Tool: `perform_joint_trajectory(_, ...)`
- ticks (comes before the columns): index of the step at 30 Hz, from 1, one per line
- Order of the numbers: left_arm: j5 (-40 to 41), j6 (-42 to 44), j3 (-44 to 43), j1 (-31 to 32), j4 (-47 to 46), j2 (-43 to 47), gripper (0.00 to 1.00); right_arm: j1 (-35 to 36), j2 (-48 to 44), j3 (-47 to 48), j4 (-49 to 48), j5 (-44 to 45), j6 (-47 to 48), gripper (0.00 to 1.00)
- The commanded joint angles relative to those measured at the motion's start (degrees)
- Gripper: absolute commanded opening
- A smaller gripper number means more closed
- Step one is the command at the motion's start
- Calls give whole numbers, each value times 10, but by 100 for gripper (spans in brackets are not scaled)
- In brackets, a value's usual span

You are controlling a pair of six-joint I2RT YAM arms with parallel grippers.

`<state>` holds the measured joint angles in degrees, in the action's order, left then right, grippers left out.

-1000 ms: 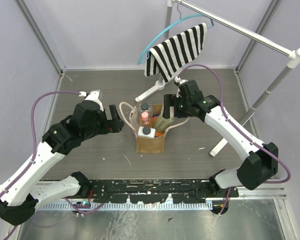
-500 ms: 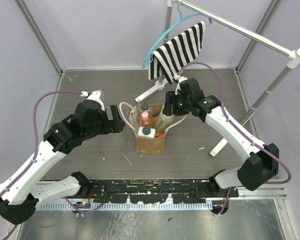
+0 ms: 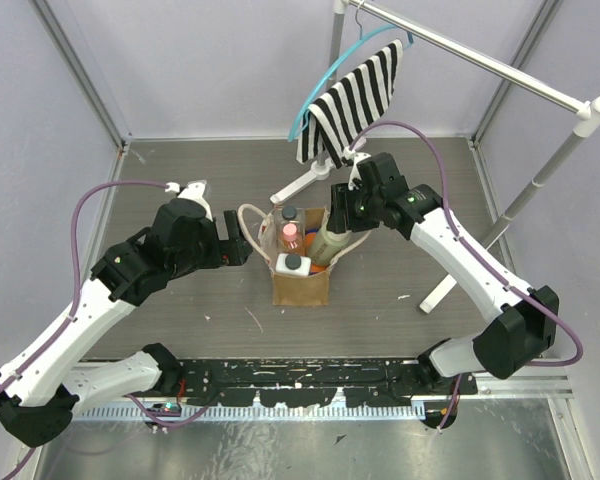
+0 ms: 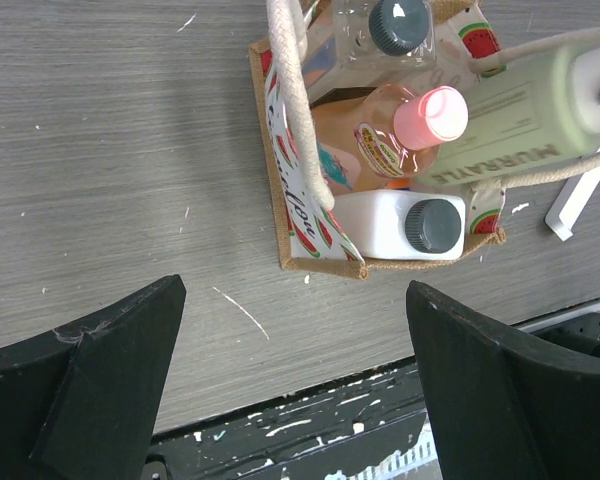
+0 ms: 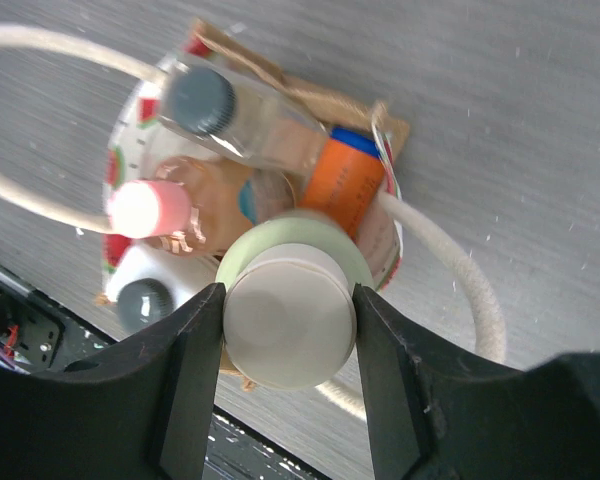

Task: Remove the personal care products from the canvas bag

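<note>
The canvas bag stands mid-table holding several personal care products. My right gripper is shut on the cap of the tall pale green bottle, which leans out of the bag's right side. Still inside are a pink-capped bottle, a squat white one with dark cap, a clear one with dark cap and an orange one. My left gripper hangs open just left of the bag, its jaws wide apart over bare table, touching nothing.
A clothes rack stands behind the bag; a striped cloth on a teal hanger hangs right above my right wrist. The rack's white feet rest behind and to the right of the bag. The bag's rope handles loop outward.
My right gripper has closed on the pale green bottle's cap. The striped cloth has turned a little on its hook. The left arm has barely moved.
</note>
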<state>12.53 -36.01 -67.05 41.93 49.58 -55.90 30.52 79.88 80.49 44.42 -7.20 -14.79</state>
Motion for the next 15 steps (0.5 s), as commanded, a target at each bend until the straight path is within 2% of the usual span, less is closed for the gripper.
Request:
perform_joint_trajectory(1, -7, 7, 6, -1, -17, -6, 99, 7, -24, 138, -48, -24, 19, 31)
perform_joint_trajectory(5, -9, 4, 6, 0, -16, -5, 99, 8, -5, 220, -29, 1, 33, 31)
perform_joint_trajectory(8, -6, 3, 7, -1, -14, -3, 99, 8, -3, 256, -25, 51, 36, 31)
perform_joint_trajectory(15, -1, 5, 6, 0, -11, -1, 99, 8, -20, 256, -29, 241, 45, 32)
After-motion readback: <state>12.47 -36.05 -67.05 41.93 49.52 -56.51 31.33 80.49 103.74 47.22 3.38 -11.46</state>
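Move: My right fingers already grip the green bottle by its white cap; its body hangs some 8 cm below them and about 2 cm left, still in the canvas bag. The bag's middle is roughly 8 cm left, 3 cm back and 12 below. The orange tube lies about 5 cm left, level ahead, and the pink-capped bottle 11 cm left and 1 cm back. From my idle left hand the green bottle is about 21 cm right and 5 ahead. I draw the green bottle up out of the canvas bag with my right hand, climbing about 15 cm fast and easing off near the top, with a slight forward drift. As it rises my wrist tips the fingers up and outward by some 20 degrees; they keep their hold on the white cap. ##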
